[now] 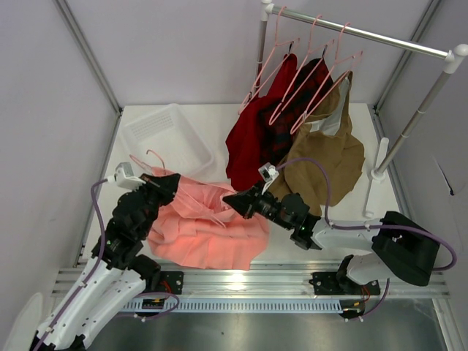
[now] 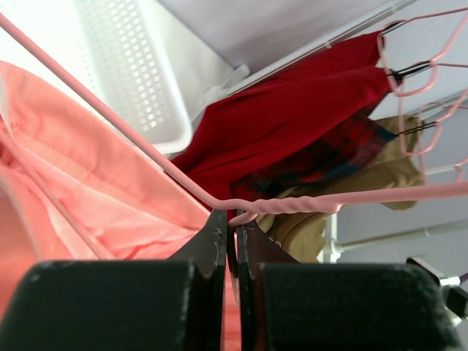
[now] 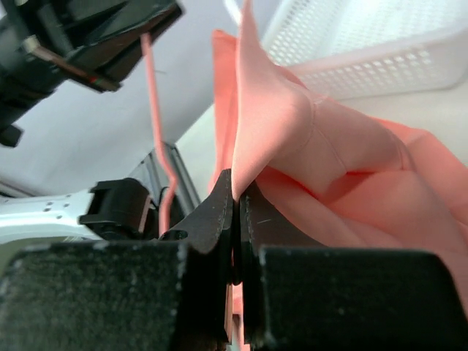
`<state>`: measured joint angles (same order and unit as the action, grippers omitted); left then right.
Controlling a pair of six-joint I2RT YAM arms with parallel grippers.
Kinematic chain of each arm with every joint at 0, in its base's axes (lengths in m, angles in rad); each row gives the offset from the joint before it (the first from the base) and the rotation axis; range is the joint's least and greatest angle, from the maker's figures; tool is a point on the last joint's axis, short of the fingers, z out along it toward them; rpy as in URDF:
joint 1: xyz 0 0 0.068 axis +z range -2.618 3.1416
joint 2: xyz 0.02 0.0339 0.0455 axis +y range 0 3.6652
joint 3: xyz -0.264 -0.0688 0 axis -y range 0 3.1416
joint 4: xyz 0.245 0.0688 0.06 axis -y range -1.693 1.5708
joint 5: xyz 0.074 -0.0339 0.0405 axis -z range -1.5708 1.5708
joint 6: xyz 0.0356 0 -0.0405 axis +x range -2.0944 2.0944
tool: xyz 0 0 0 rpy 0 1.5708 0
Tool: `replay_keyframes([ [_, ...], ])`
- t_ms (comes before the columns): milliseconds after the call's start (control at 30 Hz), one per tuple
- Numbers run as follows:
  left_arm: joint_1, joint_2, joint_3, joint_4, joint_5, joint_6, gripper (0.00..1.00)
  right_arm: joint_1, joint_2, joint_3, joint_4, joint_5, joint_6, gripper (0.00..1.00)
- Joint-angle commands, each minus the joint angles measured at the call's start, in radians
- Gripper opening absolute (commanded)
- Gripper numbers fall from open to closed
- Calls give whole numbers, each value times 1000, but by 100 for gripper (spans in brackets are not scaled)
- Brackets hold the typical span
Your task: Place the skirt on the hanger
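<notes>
The salmon-pink skirt point(image 1: 208, 230) lies bunched on the table between my two arms. My left gripper point(image 1: 170, 182) hovers over its left edge, shut on the pale-pink hanger point(image 1: 151, 153). In the left wrist view the jaws point(image 2: 231, 218) pinch the hanger point(image 2: 292, 204) just below its twisted neck, and the skirt point(image 2: 88, 183) lies to the left. My right gripper point(image 1: 229, 199) is shut on a raised fold of the skirt. The right wrist view shows that gripper point(image 3: 237, 187) clamping the skirt point(image 3: 329, 161), with the hanger wire point(image 3: 156, 131) hanging left of it.
A white perforated basket point(image 1: 164, 135) stands at the back left. At the back right a silver rail point(image 1: 365, 34) on a white stand carries several pink hangers, a dark red garment point(image 1: 252, 135), a plaid one and a tan-brown one point(image 1: 329, 157). The tan garment hangs close behind my right arm.
</notes>
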<state>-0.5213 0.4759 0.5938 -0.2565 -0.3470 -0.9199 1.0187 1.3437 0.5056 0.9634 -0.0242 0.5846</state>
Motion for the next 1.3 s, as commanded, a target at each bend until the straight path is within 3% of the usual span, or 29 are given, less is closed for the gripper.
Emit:
replay_keyframes([
  [0,10,-25,-44,57,-69,-5,0,-45,44,-25,110,-37,43,0],
  [233,10,10,-118,132,-49,18,0,-100,115,-67,130,-89,70,0],
  [333,10,24,-132,158,-40,38,0,-123,103,-61,2,-68,75,0],
  [467,10,30,-140,178,-18,72,0,-127,17,-23,-344,19,47,1],
  [567,10,27,-147,197,2,84,0,-127,-67,40,-599,93,14,15],
  [633,10,26,-152,207,12,88,0,-127,-130,92,-775,142,18,39],
  [667,10,23,-149,209,13,89,0,-127,-152,111,-831,150,23,40],
  [700,10,21,-152,211,19,89,0,-127,-187,131,-877,156,24,49],
  [800,10,21,-153,218,34,90,0,-124,-244,230,-1086,176,46,59],
  [1000,10,29,-167,224,54,76,0,-56,-229,488,-1276,179,28,60],
  [1100,10,20,-183,226,57,67,0,33,-129,618,-1310,231,11,64],
  [1267,10,-5,-192,204,51,62,0,90,84,718,-1296,198,50,61],
])
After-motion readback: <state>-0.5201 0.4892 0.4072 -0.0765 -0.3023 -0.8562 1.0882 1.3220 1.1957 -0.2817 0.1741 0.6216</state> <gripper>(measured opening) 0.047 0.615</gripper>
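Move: The right gripper already pinches the skirt's edge, with the hanger's free end about 8 cm below it, 3 cm back and 1 cm to its left. The hanger's neck is some 5 cm farther forward, 13 cm left and 4 cm higher. The skirt's body lies about 20 cm below, 2 cm back and 6 cm left; the basket is roughly 27 cm ahead, 20 cm left and 19 cm down. From the left gripper, the held skirt edge is about 5 cm back, 13 cm right and 4 cm lower. Lower the right gripper about 10 cm with the pinched skirt edge, easing slightly forward and right beside the hanger's free end, then open and let go while drawing farther right. Raise it open some 14 cm and swing back left over the skirt, its fingers tipped more downward. Keep the left gripper shut on the hanger's neck and sink it about 5 cm. ##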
